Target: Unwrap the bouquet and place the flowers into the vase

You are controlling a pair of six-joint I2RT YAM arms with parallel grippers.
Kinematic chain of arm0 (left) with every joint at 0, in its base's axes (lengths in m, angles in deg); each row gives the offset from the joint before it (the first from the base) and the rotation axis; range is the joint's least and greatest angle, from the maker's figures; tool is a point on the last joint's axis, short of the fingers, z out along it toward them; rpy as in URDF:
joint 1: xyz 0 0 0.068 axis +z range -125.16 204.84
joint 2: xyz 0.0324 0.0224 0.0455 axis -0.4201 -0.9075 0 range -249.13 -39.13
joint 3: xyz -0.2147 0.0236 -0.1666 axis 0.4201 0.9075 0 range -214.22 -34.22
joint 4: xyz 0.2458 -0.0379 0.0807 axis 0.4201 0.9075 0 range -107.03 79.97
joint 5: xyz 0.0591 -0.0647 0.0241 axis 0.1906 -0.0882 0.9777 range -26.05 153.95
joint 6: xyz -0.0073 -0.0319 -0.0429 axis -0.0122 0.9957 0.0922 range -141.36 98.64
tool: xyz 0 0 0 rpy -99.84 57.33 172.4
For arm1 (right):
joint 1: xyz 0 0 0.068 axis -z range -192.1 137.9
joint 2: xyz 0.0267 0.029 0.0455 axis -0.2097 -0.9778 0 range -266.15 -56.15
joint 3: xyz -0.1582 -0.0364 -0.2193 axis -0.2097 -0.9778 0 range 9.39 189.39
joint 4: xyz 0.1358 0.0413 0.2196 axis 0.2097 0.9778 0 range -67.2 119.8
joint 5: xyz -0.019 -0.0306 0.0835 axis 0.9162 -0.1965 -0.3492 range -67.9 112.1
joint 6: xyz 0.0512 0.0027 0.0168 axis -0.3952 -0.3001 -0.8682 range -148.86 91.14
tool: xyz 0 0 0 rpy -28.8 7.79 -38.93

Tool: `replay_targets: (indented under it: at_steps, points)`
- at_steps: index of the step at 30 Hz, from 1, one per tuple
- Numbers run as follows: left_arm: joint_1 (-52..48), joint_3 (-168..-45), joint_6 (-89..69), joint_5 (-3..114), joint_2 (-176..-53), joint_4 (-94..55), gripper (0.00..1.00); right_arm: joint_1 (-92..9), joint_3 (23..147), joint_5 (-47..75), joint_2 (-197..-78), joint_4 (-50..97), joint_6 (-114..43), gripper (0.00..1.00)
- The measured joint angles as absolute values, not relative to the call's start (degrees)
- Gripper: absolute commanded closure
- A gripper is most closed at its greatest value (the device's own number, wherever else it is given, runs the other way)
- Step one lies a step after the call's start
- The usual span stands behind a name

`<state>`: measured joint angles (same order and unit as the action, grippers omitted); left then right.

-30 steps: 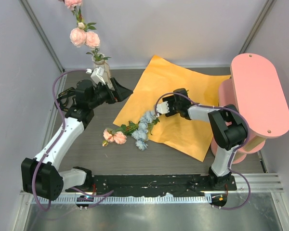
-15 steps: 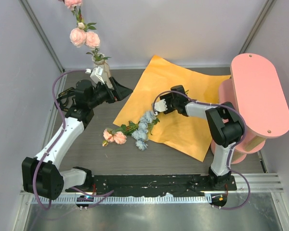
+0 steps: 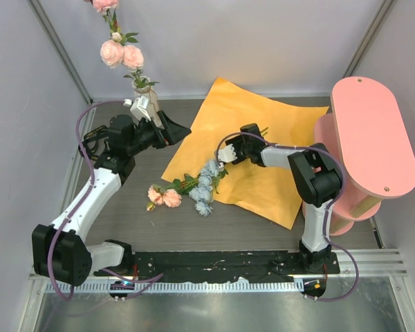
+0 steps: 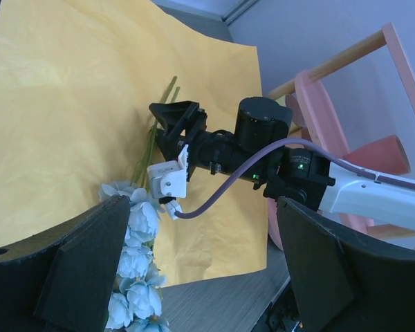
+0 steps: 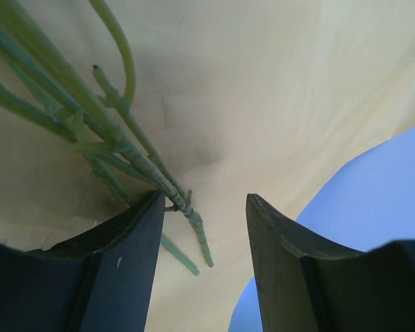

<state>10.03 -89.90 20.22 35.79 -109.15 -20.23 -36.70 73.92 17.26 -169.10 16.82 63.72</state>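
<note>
The bouquet lies unwrapped: its orange paper (image 3: 263, 166) is spread flat on the table. Flowers lie across the paper's left edge, with pale blue clusters (image 3: 205, 183), pink blooms (image 3: 164, 197) and green stems (image 5: 142, 155) reaching onto the sheet. My right gripper (image 3: 252, 133) is open low over the stem ends. In the right wrist view (image 5: 204, 200) one stem lies against the left finger (image 5: 135, 242). The cream vase (image 3: 152, 95) stands at the back left with a tall pink-flowered stem (image 3: 122, 52) in it. My left gripper (image 3: 174, 130) hangs open and empty beside the vase.
A pink oval shelf stand (image 3: 371, 131) fills the right side, close to my right arm's elbow. Grey walls close in the back and sides. Bare wood-grain table (image 3: 124, 221) lies in front of the flowers.
My right gripper has slid left along the paper toward the blue blooms, and its jaws have narrowed a little. The left arm has not moved.
</note>
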Motion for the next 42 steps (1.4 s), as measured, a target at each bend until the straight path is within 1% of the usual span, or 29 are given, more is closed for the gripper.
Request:
replay_targets:
  at_steps: [2, 3, 4, 5, 6, 11, 19, 22, 23, 26, 30, 32, 34, 39, 42]
  points:
    - [10.03, -89.88, 20.22, 35.77, -109.32, -20.23, 0.09, -37.14, 74.71, 17.7, -169.93, 16.45, 64.24, 0.52]
    - [10.03, -89.88, 20.22, 35.75, -109.39, -20.26, 0.09, -37.25, 74.99, 17.72, -170.23, 16.39, 64.4, 0.63]
    - [10.03, -89.88, 20.24, 35.7, -109.52, -20.26, 0.09, -37.47, 75.49, 17.74, -170.74, 16.47, 64.48, 0.78]
    - [10.03, -89.88, 20.24, 35.64, -109.61, -20.26, 0.09, -37.62, 75.82, 17.83, -171.17, 16.52, 64.96, 0.88]
    - [10.03, -89.86, 20.26, 35.62, -109.67, -20.26, 0.09, -37.82, 76.17, 17.96, -171.63, 16.87, 65.23, 0.92]
    - [10.03, -89.62, 20.26, 35.57, -109.78, -20.28, 0.09, -38.65, 76.35, 18.75, -172.09, 17.04, 66.43, 0.98]
    - [10.03, -89.58, 20.24, 35.59, -110.42, -20.28, 0.09, -39.67, 75.45, 22.14, -170.39, 12.89, 68.66, 0.99]
    - [10.1, -89.58, 20.13, 35.64, -110.42, -20.23, 0.09, -40.26, 72.67, 24.85, -168.38, 5.52, 69.2, 0.99]
    - [10.14, -89.58, 19.96, 35.77, -110.42, -20.19, 0.09, -40.59, 71.03, 26.38, -167.85, 0.17, 69.38, 0.99]
    - [10.38, -89.58, 19.06, 36.69, -110.29, -19.75, 0.09, -41.66, 69.15, 30.66, -167.72, -8.86, 68.22, 0.99]
    - [10.4, -89.58, 17.75, 38.52, -109.39, -18.73, 0.09, -43.26, 69.33, 38.03, -167.7, -17.95, 61.07, 0.99]
    - [10.4, -89.58, 16.9, 39.4, -108.6, -18.33, 0.09, -44.2, 70.97, 41.81, -167.57, -17.82, 53.71, 0.99]
    - [10.4, -89.58, 15.89, 40.38, -107.82, -17.92, 0.09, -44.79, 73.96, 44.02, -166.34, -12.29, 42.5, 0.99]
    - [10.4, -89.58, 14.56, 41.71, -106.74, -17.13, 0.09, -45.01, 81.88, 44.39, -159.92, 2.0, 14.61, 0.99]
    - [10.4, -89.58, 14.14, 42.11, -106.26, -17.09, 0.09, -44.37, 83.45, 42.33, -155.09, 6.57, -0.23, 0.99]
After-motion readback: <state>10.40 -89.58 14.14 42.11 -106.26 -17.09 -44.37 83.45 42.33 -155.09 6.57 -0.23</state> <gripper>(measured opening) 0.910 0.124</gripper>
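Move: The right hand hangs just over the lower stems of the blue flowers, which lie about 2 cm to its left, 1 cm ahead and 1 cm below. Their blooms are some 15 cm left and 18 cm back; the peach flowers are about 29 cm left and 22 cm back. The vase stands some 34 cm left and 4 cm ahead. From the left hand, the stems lie roughly 14 cm ahead, 20 cm right and 25 cm down. The right fingers pinch the blue flowers' stems and lift them some 20 cm, levelling and rolling about 70 degrees. ##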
